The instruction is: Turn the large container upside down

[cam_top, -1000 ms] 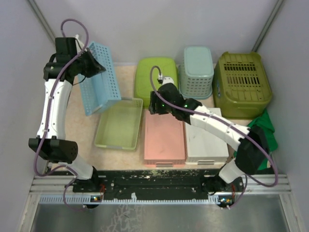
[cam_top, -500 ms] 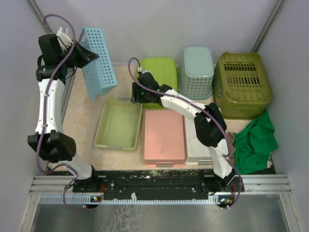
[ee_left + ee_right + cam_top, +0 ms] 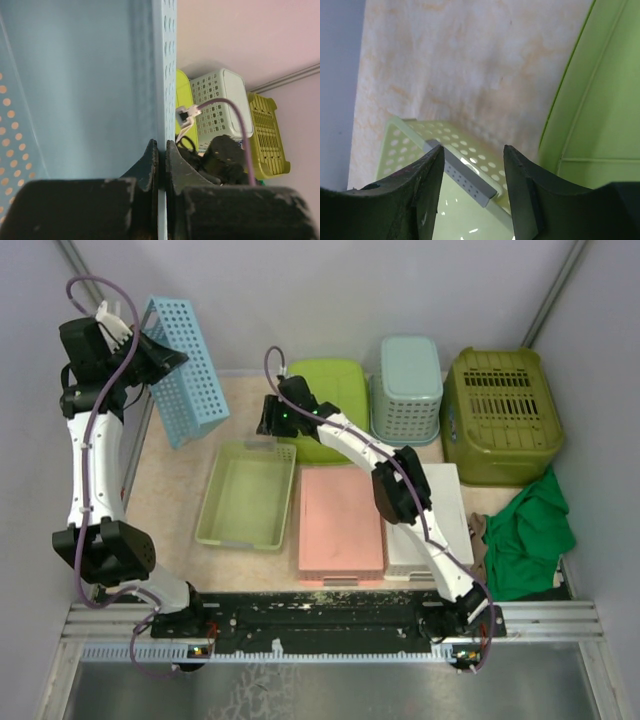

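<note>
The large container, a light green perforated tray (image 3: 245, 498), lies open side up at the left middle of the table. My right gripper (image 3: 268, 425) hangs open just above its far rim, apart from it. In the right wrist view the rim's grey handle strip (image 3: 465, 172) lies below the gap of that gripper (image 3: 473, 150). A blue perforated basket (image 3: 185, 370) is held up on edge at the back left, with my left gripper (image 3: 160, 358) shut on its wall. The left wrist view shows the blue wall (image 3: 90, 85) pinched in that gripper (image 3: 161, 147).
Several containers lie upside down: a lime bin (image 3: 335, 390) right of my right gripper, a teal basket (image 3: 408, 390), an olive basket (image 3: 500, 415), a pink one (image 3: 340, 520) beside the tray and a white one (image 3: 452, 505). A green cloth (image 3: 530, 530) lies at the right. Walls enclose the table.
My left arm has carried the blue basket up and to the left. My right arm has swung left from over the pink container to the tray's far rim, its jaws narrowing slightly.
</note>
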Tool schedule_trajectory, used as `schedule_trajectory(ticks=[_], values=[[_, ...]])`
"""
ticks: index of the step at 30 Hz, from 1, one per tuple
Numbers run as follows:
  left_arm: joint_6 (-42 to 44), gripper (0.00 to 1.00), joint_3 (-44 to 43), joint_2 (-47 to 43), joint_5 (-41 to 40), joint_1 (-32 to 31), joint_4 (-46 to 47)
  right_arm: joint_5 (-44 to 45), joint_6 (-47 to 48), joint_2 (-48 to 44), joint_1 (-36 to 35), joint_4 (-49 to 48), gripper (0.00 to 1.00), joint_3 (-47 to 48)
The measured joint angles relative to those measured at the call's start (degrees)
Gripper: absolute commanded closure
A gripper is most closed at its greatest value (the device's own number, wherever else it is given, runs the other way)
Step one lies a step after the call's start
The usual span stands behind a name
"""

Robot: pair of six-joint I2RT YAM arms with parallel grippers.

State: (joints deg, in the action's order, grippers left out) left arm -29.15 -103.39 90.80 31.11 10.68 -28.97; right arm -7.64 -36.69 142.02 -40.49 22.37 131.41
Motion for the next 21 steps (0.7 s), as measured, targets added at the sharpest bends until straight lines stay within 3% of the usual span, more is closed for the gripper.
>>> schedule_trajectory(ticks=[6, 12, 21], values=[[-0.46, 1.00, 0.00, -0.28, 1.49, 1.18, 0.98, -6.01, -0.26, -0.79, -1.03, -1.64, 0.49, -6.54], [-0.68, 1.00, 0.04, -0.28, 4.13, 1.57, 1.38, -11.02, 0.24, -11.96, -3.85, -3.80, 0.49, -23.41], [-3.04, 1.00, 3.17, 0.68, 10.43, 1.57, 5.66, -15.89, 2.05, -21.81, -5.55, -3.78, 0.49, -28.41]])
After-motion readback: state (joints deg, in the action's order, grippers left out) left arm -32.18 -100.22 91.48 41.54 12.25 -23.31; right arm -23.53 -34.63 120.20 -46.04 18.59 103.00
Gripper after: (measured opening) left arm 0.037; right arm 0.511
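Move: From the right gripper, the middle of the pale green container lies about 14 cm back, 5 cm to the left and 9 cm below; its far rim with the dark handle is just under and behind the fingertips. The bright green container sits some 10 cm ahead and 15 cm to the right, the pink one 22 cm back and 18 cm right, both about 9 cm lower. From the left gripper, the pale green container is about 12 cm back, 13 cm right and 35 cm below. Bring the right gripper down about 3 cm at the pale green container's far end and back some 13 cm towards the base, pushing that end along with the half-open fingers, then lift 7 cm clear while still easing back. Turn the hand about 20 degrees counter-clockwise meanwhile; keep the left gripper shut on the raised blue container, swinging slightly clockwise. ##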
